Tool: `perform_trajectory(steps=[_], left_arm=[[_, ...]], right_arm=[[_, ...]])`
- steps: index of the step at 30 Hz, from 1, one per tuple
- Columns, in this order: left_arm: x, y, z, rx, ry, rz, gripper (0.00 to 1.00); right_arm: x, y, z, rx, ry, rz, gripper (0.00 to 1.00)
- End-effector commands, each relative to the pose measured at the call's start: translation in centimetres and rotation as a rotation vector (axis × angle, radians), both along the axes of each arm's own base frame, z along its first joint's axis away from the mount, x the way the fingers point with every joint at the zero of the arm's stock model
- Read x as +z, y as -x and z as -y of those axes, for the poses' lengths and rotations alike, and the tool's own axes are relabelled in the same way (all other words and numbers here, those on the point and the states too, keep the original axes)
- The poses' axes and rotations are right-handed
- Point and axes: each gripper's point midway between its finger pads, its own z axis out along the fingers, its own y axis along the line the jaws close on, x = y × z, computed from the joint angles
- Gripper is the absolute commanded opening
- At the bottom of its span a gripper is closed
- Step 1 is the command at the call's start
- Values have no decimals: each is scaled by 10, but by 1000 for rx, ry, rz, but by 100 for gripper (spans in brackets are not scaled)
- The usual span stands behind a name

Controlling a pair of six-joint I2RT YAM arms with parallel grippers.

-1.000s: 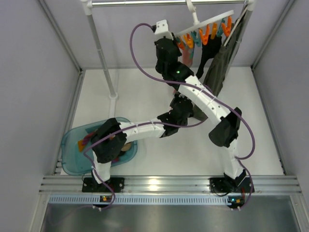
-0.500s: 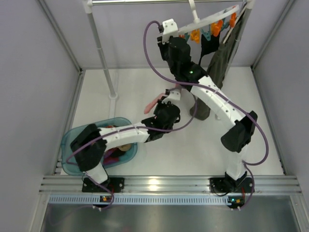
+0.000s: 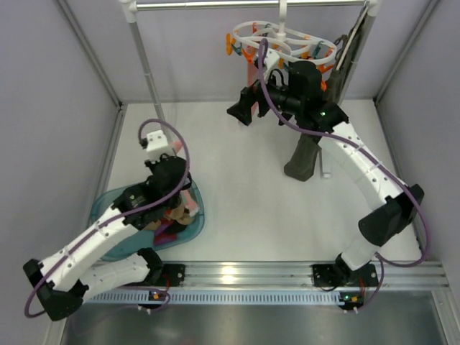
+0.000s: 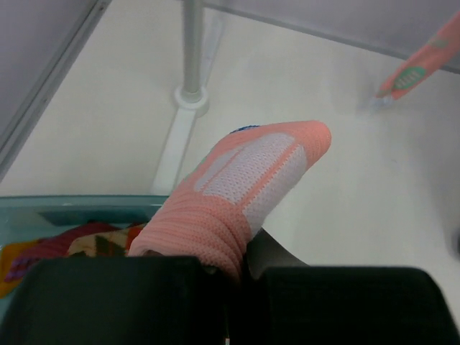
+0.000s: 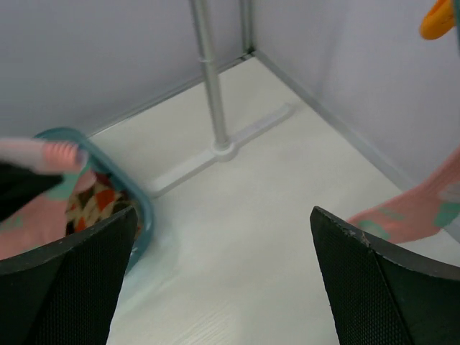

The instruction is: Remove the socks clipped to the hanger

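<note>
The white oval hanger (image 3: 284,39) with orange and teal clips hangs from the top rail. A pink sock (image 3: 249,70) still dangles from it, seen at the right edge as the pink sock (image 5: 413,212). My right gripper (image 3: 241,109) stands open and empty just left of and below the hanger, its fingers (image 5: 381,280) wide apart over bare floor. My left gripper (image 3: 178,195) is shut on another pink sock (image 4: 248,176) above the rim of the teal basin (image 3: 108,215). Several colourful socks (image 4: 65,248) lie in the basin.
The rack's upright pole (image 3: 151,79) and its foot (image 4: 190,97) stand between the basin and the back wall. A long dark olive garment (image 3: 305,154) hangs on a slim hanger at the right, reaching the floor. An orange clip (image 5: 440,18) shows at the top right.
The left arm swung back from the middle to the basin, carrying the pink sock. The right gripper opened, came away from the hanger and moved toward the front; the tilted hanger swung back level.
</note>
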Motion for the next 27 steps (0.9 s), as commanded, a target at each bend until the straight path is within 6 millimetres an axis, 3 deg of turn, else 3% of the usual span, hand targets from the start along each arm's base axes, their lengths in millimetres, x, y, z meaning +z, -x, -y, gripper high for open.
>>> perform_trajectory(steps=[1,3,4,7,9,11,12,14,18,21,22,25,26,27], left_arm=[[-30,25,-47,82,37,-125,0],[-39,30,-69,156,54,-145,0],[-55,34,-78,179,33,-183,2],[-86,36,-93,256,59,-248,14],[-99,35,-94,280,77,-283,27],[-111,33,-85,265,85,-332,48],[-112,32,-80,259,112,-340,76],[-113,32,-72,232,149,-356,95],[-77,21,-58,179,204,-293,98],[-65,9,-58,195,134,-268,98],[-57,3,-57,199,131,-249,98],[-65,-13,-41,156,112,-275,98],[-70,-16,-38,150,111,-288,98],[-70,-18,-33,136,121,-287,98]], right_arm=[[37,83,-2,293,-73,11,100],[41,103,6,318,-103,1,100],[41,110,9,333,-111,1,99],[44,136,23,344,-143,26,99],[42,151,34,336,-157,49,99],[38,153,44,286,-157,50,99],[35,161,52,265,-154,48,100],[30,156,67,162,-153,38,99],[22,164,93,54,-173,45,99],[23,157,96,24,-169,52,99],[24,153,95,24,-161,59,99],[20,126,87,9,-128,27,99],[29,120,85,20,-122,53,99],[17,103,79,7,-92,34,99]])
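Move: Below and to the left of the left hand, which holds the pink sock, the blue tray's middle lies about 13 cm left, 9 cm back and 25 cm down; the rack's left foot stands some 15 cm ahead and 7 cm left, 27 cm down. For the empty, open right hand, the pink sock still hanging is roughly 12 cm ahead, 3 cm right and 3 cm higher; the hanger ring's middle is about 10 cm ahead, 11 cm right and 12 cm up. Swinging left and down about 10 cm each way, the left hand carries the pink sock over the tray, tips its fingers down some 20 degrees, opens wide and lets go, then rises and eases back right and forward. The right hand, open, pulls back about 17 cm and right 9 cm with its wrist against the hanger ring, dragging it along, then starts forward again. ##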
